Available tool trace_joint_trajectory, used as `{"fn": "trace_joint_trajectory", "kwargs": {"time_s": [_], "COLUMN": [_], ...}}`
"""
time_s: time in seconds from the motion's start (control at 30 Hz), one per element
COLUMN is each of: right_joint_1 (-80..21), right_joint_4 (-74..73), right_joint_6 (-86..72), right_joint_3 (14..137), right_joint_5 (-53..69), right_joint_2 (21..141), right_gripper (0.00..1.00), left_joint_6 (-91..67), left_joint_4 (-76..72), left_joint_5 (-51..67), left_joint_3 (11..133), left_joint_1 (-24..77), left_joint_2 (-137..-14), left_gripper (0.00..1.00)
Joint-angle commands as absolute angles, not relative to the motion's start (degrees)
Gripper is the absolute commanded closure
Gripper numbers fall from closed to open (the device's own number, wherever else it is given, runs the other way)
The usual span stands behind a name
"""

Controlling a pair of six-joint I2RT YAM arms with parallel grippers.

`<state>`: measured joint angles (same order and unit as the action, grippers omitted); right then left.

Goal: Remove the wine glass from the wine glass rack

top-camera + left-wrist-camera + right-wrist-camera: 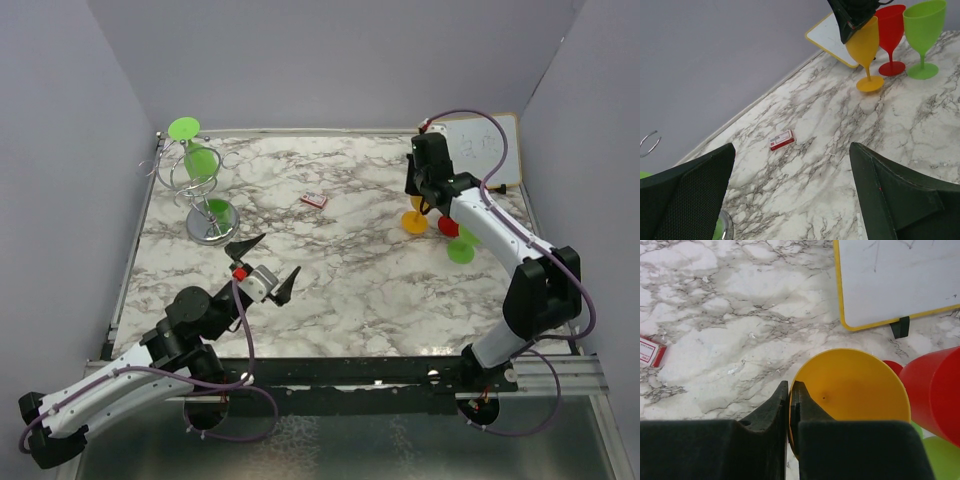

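Observation:
The wine glass rack [205,190], thin silver wire on a round base, stands at the back left. A green wine glass [198,158] hangs upside down on it, foot up. More green shows low by the base [216,208]. My left gripper [265,264] hovers open and empty over the marble, in front and to the right of the rack; its fingers [690,200] frame bare table. My right gripper [790,390] is shut on the rim of a yellow wine glass [860,385], one finger inside and one outside; the glass [414,221] is upright with its foot at the table.
A red glass [447,226] and a green glass [460,248] stand upright just right of the yellow one. A white board with a yellow edge [485,148] stands at the back right corner. A small red-and-white box [313,200] lies mid-table. Grey walls enclose three sides.

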<state>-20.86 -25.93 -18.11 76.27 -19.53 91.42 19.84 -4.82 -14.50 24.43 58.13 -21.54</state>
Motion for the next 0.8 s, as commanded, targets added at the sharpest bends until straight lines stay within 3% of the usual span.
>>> {"fn": "trace_joint_trajectory", "kwargs": {"time_s": [0.0,0.1,0.37,0.57,0.77], "right_joint_1": [-20.38,-20.39,-20.39,-20.35,-20.37], "right_joint_4": [-21.28,-19.33,-18.98,-19.58,-23.30], "right_joint_6": [-17.77,-17.76,-17.36,-15.02,-13.76], "right_joint_3": [74.64,72.47,71.16,71.59,74.42], "right_joint_5": [-23.34,-22.69,-21.71,-19.21,-13.92], "right_joint_2": [91.83,91.50,91.93,88.94,82.23], "right_gripper": [0.94,0.88,0.83,0.45,0.29], "left_joint_6": [19.60,19.65,19.08,18.35,16.82], "left_joint_4": [-6.85,-6.78,-6.46,-6.27,-5.29], "left_joint_5": [-16.35,-16.48,-16.61,-17.17,-17.84], "left_joint_3": [25.27,25.32,25.64,26.27,29.76], "left_joint_1": [57.33,57.00,56.45,55.65,54.19], "left_joint_2": [-20.22,-20.13,-20.67,-21.75,-26.59], "left_gripper": [0.01,0.01,0.01,0.01,0.01]}}
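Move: The right hand still pinches the orange wine glass by the left side of its rim, so the glass's middle lies about 3 cm to its right, level ahead, and some 7 cm below. The red glass stands about 13 cm right and 1 cm back, the green one roughly 16 cm right and 9 cm back, both some 8 cm lower than the hand. From the idle left hand the orange glass is about 24 cm ahead, 42 cm right and 17 cm lower. The right hand sinks almost straight down, about 3 cm, with the orange glass's rim between its fingertips and its wrist hardly turning, to set the foot on the marble beside the red and green glasses. The fingers slacken a little on the way down, then spread to about two thirds open and let go of the rim, and the hand climbs back some 3 cm, with one finger over the bowl's mouth and the other outside it on the left. ##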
